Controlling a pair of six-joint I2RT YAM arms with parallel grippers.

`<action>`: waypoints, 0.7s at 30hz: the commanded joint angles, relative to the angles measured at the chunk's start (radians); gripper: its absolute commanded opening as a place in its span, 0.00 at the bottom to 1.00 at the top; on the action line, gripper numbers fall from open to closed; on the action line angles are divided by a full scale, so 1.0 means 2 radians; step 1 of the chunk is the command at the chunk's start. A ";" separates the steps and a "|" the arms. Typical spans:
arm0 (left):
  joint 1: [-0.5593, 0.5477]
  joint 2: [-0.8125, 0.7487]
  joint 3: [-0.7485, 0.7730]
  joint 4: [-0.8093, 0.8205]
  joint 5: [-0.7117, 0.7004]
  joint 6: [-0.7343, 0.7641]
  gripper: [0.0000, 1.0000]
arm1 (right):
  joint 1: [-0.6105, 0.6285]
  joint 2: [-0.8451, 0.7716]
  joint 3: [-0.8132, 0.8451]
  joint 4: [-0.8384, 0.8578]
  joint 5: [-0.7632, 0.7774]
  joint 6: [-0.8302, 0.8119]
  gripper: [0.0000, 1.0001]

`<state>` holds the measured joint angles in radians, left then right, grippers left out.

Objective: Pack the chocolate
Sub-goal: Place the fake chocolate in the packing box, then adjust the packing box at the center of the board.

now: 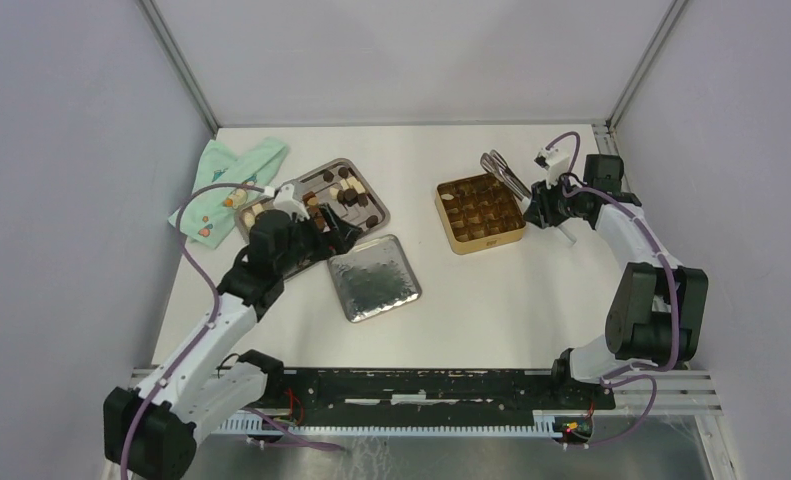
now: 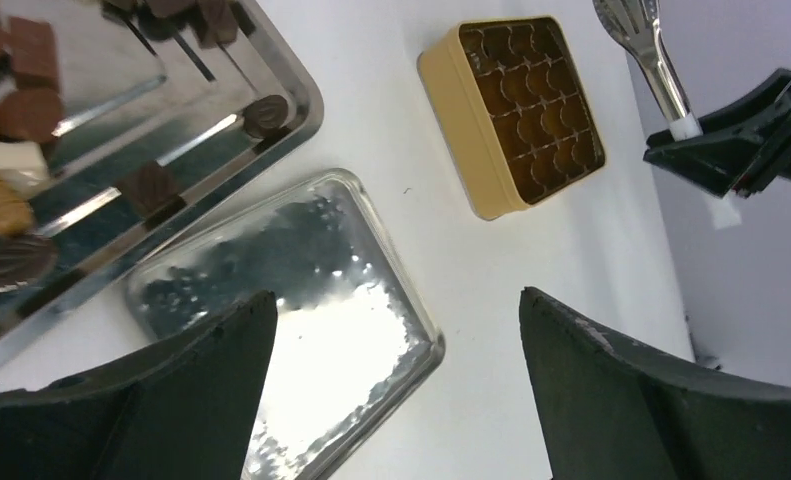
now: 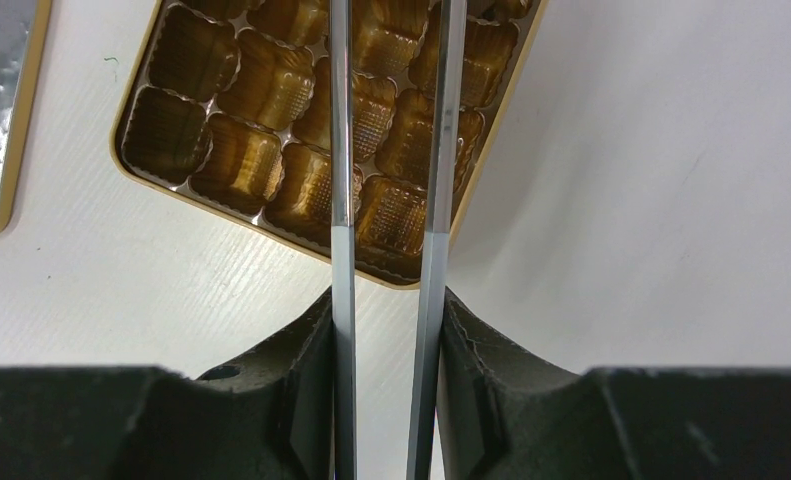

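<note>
The chocolate [image 1: 339, 195] lies as several dark, light brown and cream pieces on a steel tray [image 1: 379, 215], at the upper left in the left wrist view [image 2: 26, 105]. My left gripper [image 1: 341, 236] hangs open and empty [image 2: 396, 320] over the near edge of that tray and a silver lid [image 1: 374, 278]. The gold tin [image 1: 480, 212] stands open with empty brown cups [image 3: 241, 150]. My right gripper [image 1: 543, 208] is shut on metal tongs [image 1: 506, 175], whose two arms [image 3: 343, 150] reach over the tin between the fingers [image 3: 386, 320].
A green patterned cloth [image 1: 233, 180] lies left of the tray, partly under it. The lid [image 2: 291, 300] rests shiny side up between tray and tin [image 2: 516, 110]. Grey walls enclose the table on three sides.
</note>
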<state>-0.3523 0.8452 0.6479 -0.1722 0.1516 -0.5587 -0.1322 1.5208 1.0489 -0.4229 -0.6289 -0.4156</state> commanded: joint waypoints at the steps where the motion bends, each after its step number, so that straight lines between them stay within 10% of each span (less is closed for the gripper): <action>1: -0.054 0.082 0.016 0.113 -0.019 -0.128 0.95 | -0.001 -0.023 0.001 0.021 -0.020 0.004 0.39; 8: -0.200 0.345 0.271 -0.091 -0.294 -0.185 0.94 | 0.001 -0.025 0.002 0.021 -0.023 0.004 0.39; 11: -0.207 0.462 0.387 -0.153 -0.307 -0.195 0.68 | 0.002 -0.026 0.002 0.021 -0.022 0.003 0.39; 21: -0.215 0.660 0.589 -0.184 -0.279 -0.185 0.64 | 0.002 -0.028 0.002 0.021 -0.027 0.000 0.39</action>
<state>-0.7727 2.1090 1.7138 -0.4892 -0.3756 -0.8871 -0.1310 1.5078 1.0489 -0.4194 -0.6453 -0.4149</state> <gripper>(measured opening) 0.650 0.397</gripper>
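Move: The packing box's middle lies about 28 cm to the right of the empty left hand, some 14 cm ahead and 17 cm below; the white chocolate in it sits 7 cm left of that middle and 4 cm farther out. The silver tray is nearly under the hand, 5 cm right and 2 cm ahead; the chocolate tray is 8 cm left and 15 cm ahead. From the right hand, holding the tongs, the box is 11 cm left, 4 cm ahead and 9 cm below. Left hand sweeps some 20 cm right, also forward and down, towards the box's left wall, fingers partly closing. ##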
